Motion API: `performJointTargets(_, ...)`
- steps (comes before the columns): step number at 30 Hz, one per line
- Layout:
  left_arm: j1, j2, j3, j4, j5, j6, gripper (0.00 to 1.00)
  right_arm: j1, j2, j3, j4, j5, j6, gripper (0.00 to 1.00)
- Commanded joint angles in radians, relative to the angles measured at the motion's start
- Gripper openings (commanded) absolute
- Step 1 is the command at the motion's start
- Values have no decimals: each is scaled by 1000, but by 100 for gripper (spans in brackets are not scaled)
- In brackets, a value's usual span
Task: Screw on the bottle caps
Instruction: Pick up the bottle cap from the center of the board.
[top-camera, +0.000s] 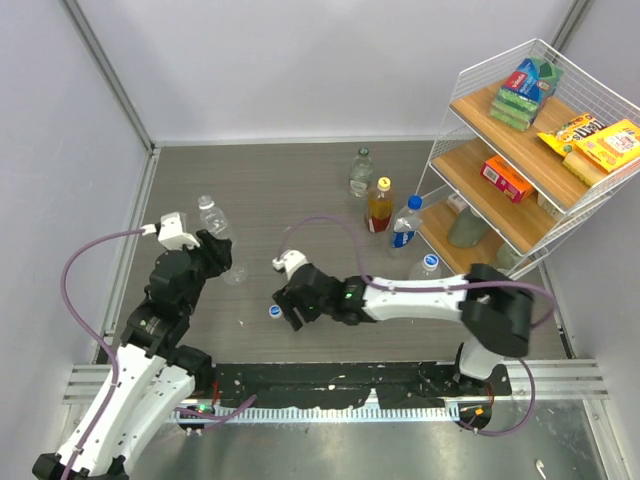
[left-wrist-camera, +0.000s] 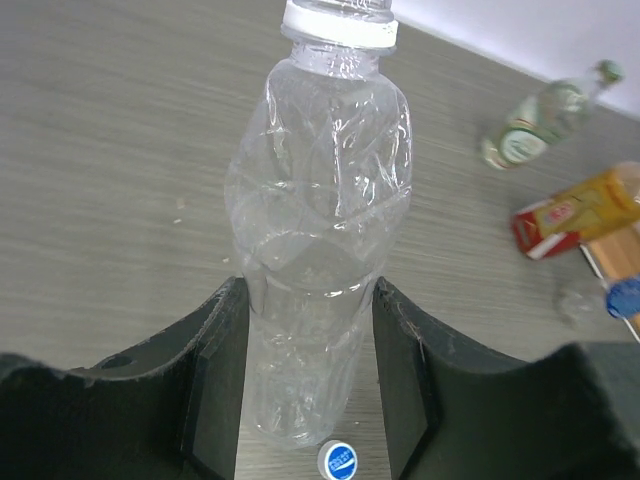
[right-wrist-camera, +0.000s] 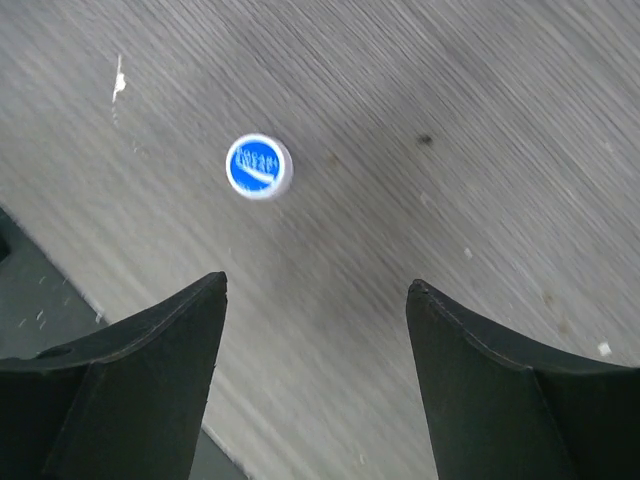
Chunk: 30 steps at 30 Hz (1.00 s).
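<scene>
A clear, crumpled bottle (left-wrist-camera: 320, 200) with a white neck ring sits between my left gripper's (left-wrist-camera: 310, 290) black jaws, which press on both its sides. In the top view this bottle (top-camera: 222, 240) is at the left of the table, held by the left gripper (top-camera: 213, 252). A white cap with a blue middle (top-camera: 275, 311) lies flat on the table just left of my right gripper (top-camera: 292, 308). From the right wrist, the cap (right-wrist-camera: 258, 166) lies ahead and left of the right gripper (right-wrist-camera: 315, 285), which is open and holds nothing. The same cap (left-wrist-camera: 341, 461) shows just past the held bottle's base.
Several capped bottles stand at the back right: a clear one with a green cap (top-camera: 361, 172), an amber one with a yellow cap (top-camera: 379, 205), a blue-labelled one (top-camera: 406, 225) and a clear one with a blue cap (top-camera: 426, 266). A wire rack (top-camera: 530, 150) of boxed snacks stands far right.
</scene>
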Motion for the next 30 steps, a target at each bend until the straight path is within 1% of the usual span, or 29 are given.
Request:
performJointTargets(1, -1, 23, 95, -170, -194, -75, 0, 69, 156, 185, 39, 129, -86, 75)
performJointTargets(5, 0, 0, 86, -168, -193, -83, 0, 102, 242, 236, 63, 198, -92, 74)
performJointTargets(8, 0, -7, 80, -167, -197, -86, 0, 103, 285, 247, 91, 186, -82, 73)
performJointTargets(13, 0, 9, 85, -176, -199, -86, 0, 103, 340, 279, 97, 173, -68, 67)
performJointTargets(19, 0, 20, 77, -170, -190, -86, 0, 103, 363, 285, 106, 199, -54, 63)
performJointTargets(20, 0, 19, 75, -168, -188, -84, 0, 103, 368, 290, 95, 204, -54, 60)
performJointTargets(22, 0, 14, 66, -164, -188, -83, 0, 103, 379, 305, 76, 216, -48, 57)
performJointTargets(26, 0, 13, 62, -156, -180, -83, 0, 103, 386, 307, 80, 204, -43, 54)
performJointTargets(30, 0, 22, 62, -158, -185, -80, 0, 103, 394, 311, 75, 189, -34, 53)
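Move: The bottle cap on the board lies about 8 cm to the left of the right gripper, 2 cm ahead and some 7 cm below. The clear bottle held by the left gripper is roughly 16 cm left of the right hand, 9 cm ahead and 14 cm above; the amber bottle stands about 22 cm ahead and 16 cm to the right. From the left hand, the cap lies some 8 cm to the right, 6 cm back and 21 cm below. Bring the right gripper left about 7 cm and down 5 cm, quickly at first and then easing in, until the cap shows between the fingertips; narrow the wide-open fingers partway without shutting them and tilt the wrist slightly. Meanwhile keep the left fingers on the clear bottle, shift it about 3 cm left and turn it some 10 degrees counter-clockwise. ##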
